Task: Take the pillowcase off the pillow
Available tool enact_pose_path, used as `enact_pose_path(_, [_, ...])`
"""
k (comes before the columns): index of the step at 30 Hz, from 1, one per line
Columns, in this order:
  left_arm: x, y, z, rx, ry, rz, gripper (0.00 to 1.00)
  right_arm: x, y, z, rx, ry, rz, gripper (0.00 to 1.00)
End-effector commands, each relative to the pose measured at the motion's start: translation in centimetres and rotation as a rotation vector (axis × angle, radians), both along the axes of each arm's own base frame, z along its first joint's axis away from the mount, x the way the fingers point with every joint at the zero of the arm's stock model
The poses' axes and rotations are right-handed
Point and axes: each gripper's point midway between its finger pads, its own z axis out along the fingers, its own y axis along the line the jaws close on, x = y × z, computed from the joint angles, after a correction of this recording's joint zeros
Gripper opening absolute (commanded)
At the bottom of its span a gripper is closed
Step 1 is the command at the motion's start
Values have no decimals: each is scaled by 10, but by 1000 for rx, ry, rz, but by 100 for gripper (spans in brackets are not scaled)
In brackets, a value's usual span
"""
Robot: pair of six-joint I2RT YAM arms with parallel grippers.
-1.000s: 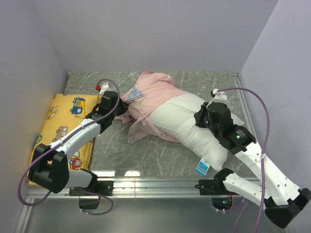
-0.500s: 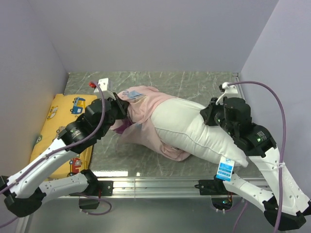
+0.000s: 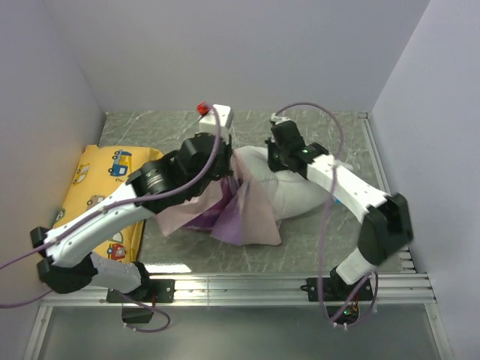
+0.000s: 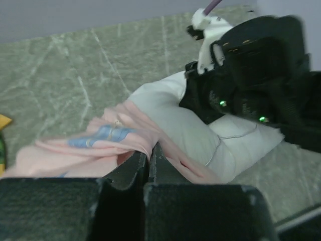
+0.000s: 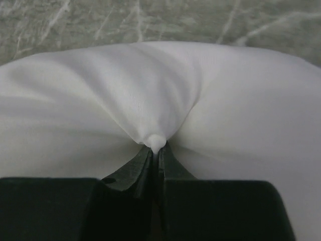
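The pillowcase [image 3: 244,214] hangs in pink and purple folds from my left gripper [image 3: 225,166], lifted over the middle of the table. In the left wrist view the jaws of that gripper [image 4: 149,150] are shut on a fold of the pink pillowcase [image 4: 100,145]. The white pillow [image 3: 304,196] lies just right of the fabric, its left end under the cloth. My right gripper [image 3: 279,166] reaches over it from the right. In the right wrist view this gripper [image 5: 156,146] is shut on a pinched peak of the pillow [image 5: 150,90].
A yellow cushion [image 3: 94,191] with cartoon vehicles lies along the left wall. Grey walls close the table [image 3: 322,124] on three sides, and a metal rail [image 3: 247,281] runs along the near edge. The right arm [image 4: 251,85] sits close in front of the left wrist camera.
Both grippers have swung toward the back middle; the left has risen and the right has dropped. The pillowcase has been lifted at the pillow's left end and now hangs from my left gripper. The pillow shifted left, away from the front right.
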Motion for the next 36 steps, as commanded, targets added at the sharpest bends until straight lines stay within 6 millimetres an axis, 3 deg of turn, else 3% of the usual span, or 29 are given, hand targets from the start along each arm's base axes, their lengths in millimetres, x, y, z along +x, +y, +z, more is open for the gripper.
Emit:
enact_pose_path(1, [27, 5, 99, -182, -183, 118, 1, 6, 43, -71, 0, 163, 146, 9])
enact_pose_path(2, [35, 8, 103, -179, -191, 144, 0, 2, 43, -82, -34, 201, 157, 10])
enact_pose_path(3, [54, 24, 110, -190, -201, 199, 0, 6, 45, -82, -49, 201, 153, 11])
enact_pose_path(5, [85, 24, 94, -171, -161, 208, 0, 2, 51, -80, -18, 203, 186, 17])
enact_pose_path(6, [114, 51, 83, -162, -136, 298, 0, 3, 54, -74, -1, 186, 196, 23])
enact_pose_path(8, [152, 56, 39, -106, -49, 335, 0, -3, 55, -64, -4, 193, 234, 27])
enact_pose_path(9, [182, 74, 5, -64, 4, 410, 0, 1, 58, -52, -1, 173, 246, 30])
enact_pose_path(11, [209, 89, -34, -37, 80, 447, 0, 0, 58, -39, -12, 159, 272, 33])
enact_pose_path(12, [233, 98, -77, -21, 168, 459, 0, 0, 58, -30, -12, 154, 277, 37])
enact_pose_path(14, [252, 107, -124, 2, 270, 465, 0, -1, 56, -12, -7, 124, 282, 41])
enact_pose_path(15, [268, 112, -166, 28, 349, 463, 0, 2, 57, -1, 1, 100, 282, 45])
enact_pose_path(17, [272, 104, -209, 49, 460, 422, 0, 5, 52, 9, -23, 86, 258, 47])
enact_pose_path(18, [278, 99, -241, 74, 516, 418, 0, 13, 50, 25, -25, 46, 229, 48])
enact_pose_path(19, [276, 89, -257, 69, 555, 375, 0, 16, 48, 34, -25, 26, 203, 50])
enact_pose_path(20, [277, 84, -270, 64, 573, 361, 0, 24, 44, 46, -19, -19, 149, 57])
enact_pose_path(21, [270, 79, -296, 79, 621, 351, 0, 30, 35, 58, -33, -72, 91, 61])
enact_pose_path(23, [266, 68, -311, 62, 630, 316, 0, 30, 26, 100, 9, -192, 47, 66])
enact_pose_path(24, [254, 66, -327, 71, 660, 316, 0, 30, 22, 116, 22, -235, 25, 69])
enact_pose_path(25, [250, 65, -331, 65, 661, 316, 0, 25, 11, 142, 33, -301, -10, 70])
enact_pose_path(28, [238, 61, -340, 23, 668, 316, 0, 9, -3, 194, 85, -434, -63, 75])
enact_pose_path(30, [235, 59, -334, -26, 653, 328, 0, -8, -7, 215, 129, -467, -50, 76])
enact_pose_path(31, [236, 57, -330, -46, 649, 329, 0, -15, -6, 216, 156, -455, -46, 77])
enact_pose_path(34, [242, 50, -307, -113, 616, 323, 2, -48, -5, 194, 154, -392, -42, 77])
enact_pose_path(35, [243, 47, -300, -124, 604, 317, 4, -53, -13, 185, 125, -385, -88, 77])
enact_pose_path(36, [249, 44, -282, -139, 570, 312, 10, -66, -18, 160, 114, -347, -89, 77])
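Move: My left hand holds the pillowcase up high. The bare table it is bound for lies about 24 cm ahead, 5 cm to its left and 38 cm below. The case's purple loose end hangs some 7 cm back, 5 cm right and 26 cm down, and the white pillow's middle is roughly 8 cm ahead, 18 cm right, 29 cm down. From my right hand, pinching the pillow, that middle is about 4 cm back, 5 cm right, 9 cm below. Keeping its pinch on the pillowcase, I swing my left hand forward nearly 30 cm and down about 34 cm, bowing left on the way and easing back slightly at the end, to the table beyond the pillow, fingers tipping down some 35 degrees. My right hand first pushes on forward and left about 5 cm with a slight dip, then opens wide, lets go of the pillow, and rises and draws back. ##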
